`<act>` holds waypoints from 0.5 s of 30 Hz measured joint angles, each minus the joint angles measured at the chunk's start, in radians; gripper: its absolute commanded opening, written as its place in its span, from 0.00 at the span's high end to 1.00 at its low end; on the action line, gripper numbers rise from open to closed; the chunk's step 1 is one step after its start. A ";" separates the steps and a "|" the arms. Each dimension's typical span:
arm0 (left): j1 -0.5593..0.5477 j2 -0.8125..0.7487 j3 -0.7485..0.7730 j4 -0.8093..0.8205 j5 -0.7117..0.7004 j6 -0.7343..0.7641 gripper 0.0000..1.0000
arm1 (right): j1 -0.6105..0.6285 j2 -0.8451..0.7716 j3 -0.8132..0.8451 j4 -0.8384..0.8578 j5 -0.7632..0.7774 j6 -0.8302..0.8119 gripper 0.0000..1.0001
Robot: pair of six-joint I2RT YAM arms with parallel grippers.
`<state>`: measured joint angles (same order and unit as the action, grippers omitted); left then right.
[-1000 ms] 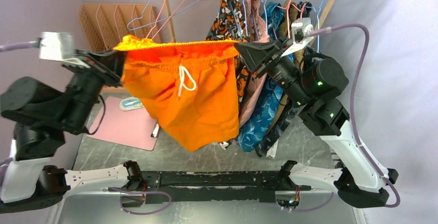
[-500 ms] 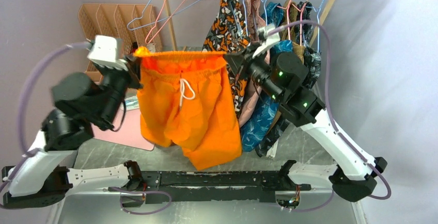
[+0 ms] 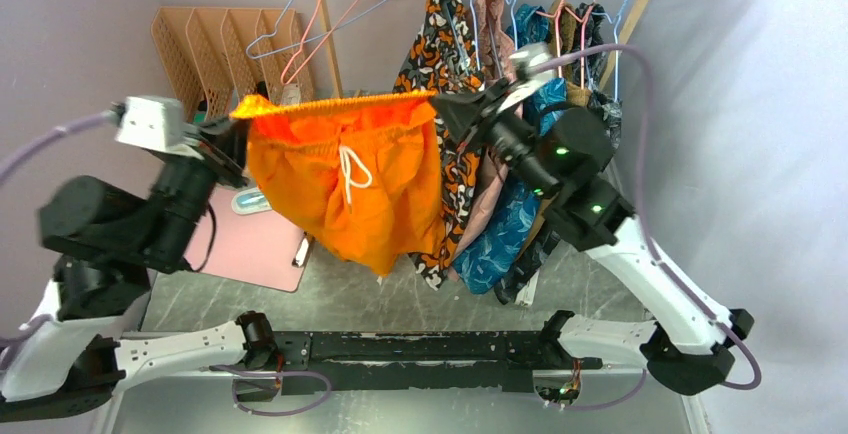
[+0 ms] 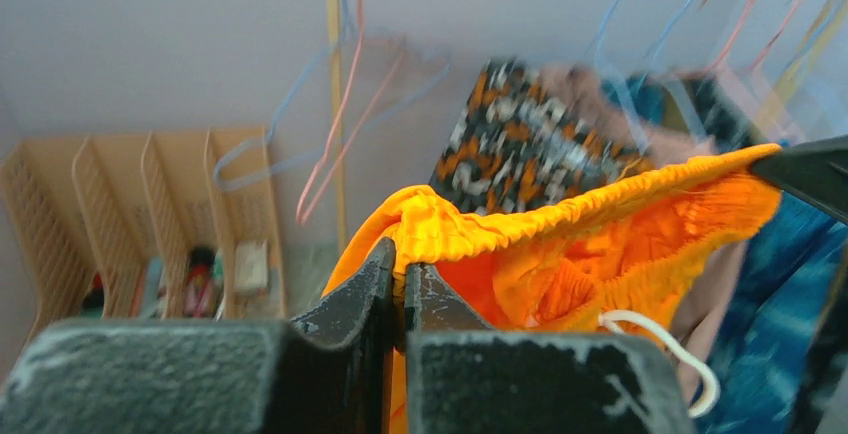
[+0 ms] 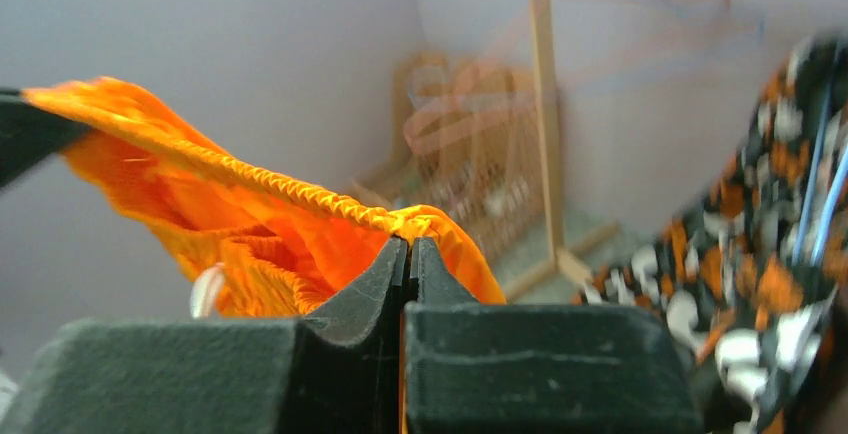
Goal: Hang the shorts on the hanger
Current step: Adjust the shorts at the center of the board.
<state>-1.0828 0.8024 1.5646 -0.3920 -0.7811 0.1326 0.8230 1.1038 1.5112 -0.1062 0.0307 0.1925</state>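
The orange shorts hang in the air, waistband stretched level between my two grippers, white drawstring at the front. My left gripper is shut on the waistband's left end. My right gripper is shut on its right end. The pink wire hanger hangs empty on the rack behind and above the shorts, beside the wooden post. The shorts do not touch it.
A light-blue wire hanger hangs next to the pink one. A patterned orange-black garment and several other clothes fill the rack just behind my right gripper. A peach wire organizer stands back left, and a pink mat lies on the table.
Both arms have shifted while keeping their grip. The left gripper has moved down a little. The shorts now hang lower above the table.
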 measured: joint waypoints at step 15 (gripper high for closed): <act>0.100 0.048 -0.553 -0.155 -0.010 -0.383 0.93 | -0.017 0.030 -0.495 -0.023 0.125 0.112 1.00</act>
<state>-0.9829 0.8505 1.0119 -0.5468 -0.7914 -0.2508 0.8059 1.1336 1.0164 -0.1287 0.1555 0.3042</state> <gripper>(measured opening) 0.076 0.014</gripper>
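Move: Both hands already hold the waistband ends of the orange shorts, high in the air and roughly 20 cm apart. The free middle of the board lies about 15 cm right, 5 cm ahead and 50 cm below the left hand, and about 6 cm left of, level with and 50 cm below the right. The pink clipboard is some 10 cm left and 4 cm ahead of the left hand, down on the board; the camouflage garment hangs about 18 cm ahead, 2 cm right and 25 cm below the right hand. Swing both hands down together, quickly, by about 25 cm towards the board with the shorts stretched between them, easing each some 4 to 5 cm forward and tipping the upward-tilted fingers down by nearly 30 degrees. Let the left hand also drift 5 to 6 cm right, towards the other hand, while the right stays nearly on its line and slows towards the bottom; both grippers stay shut on the waistband's ends. ##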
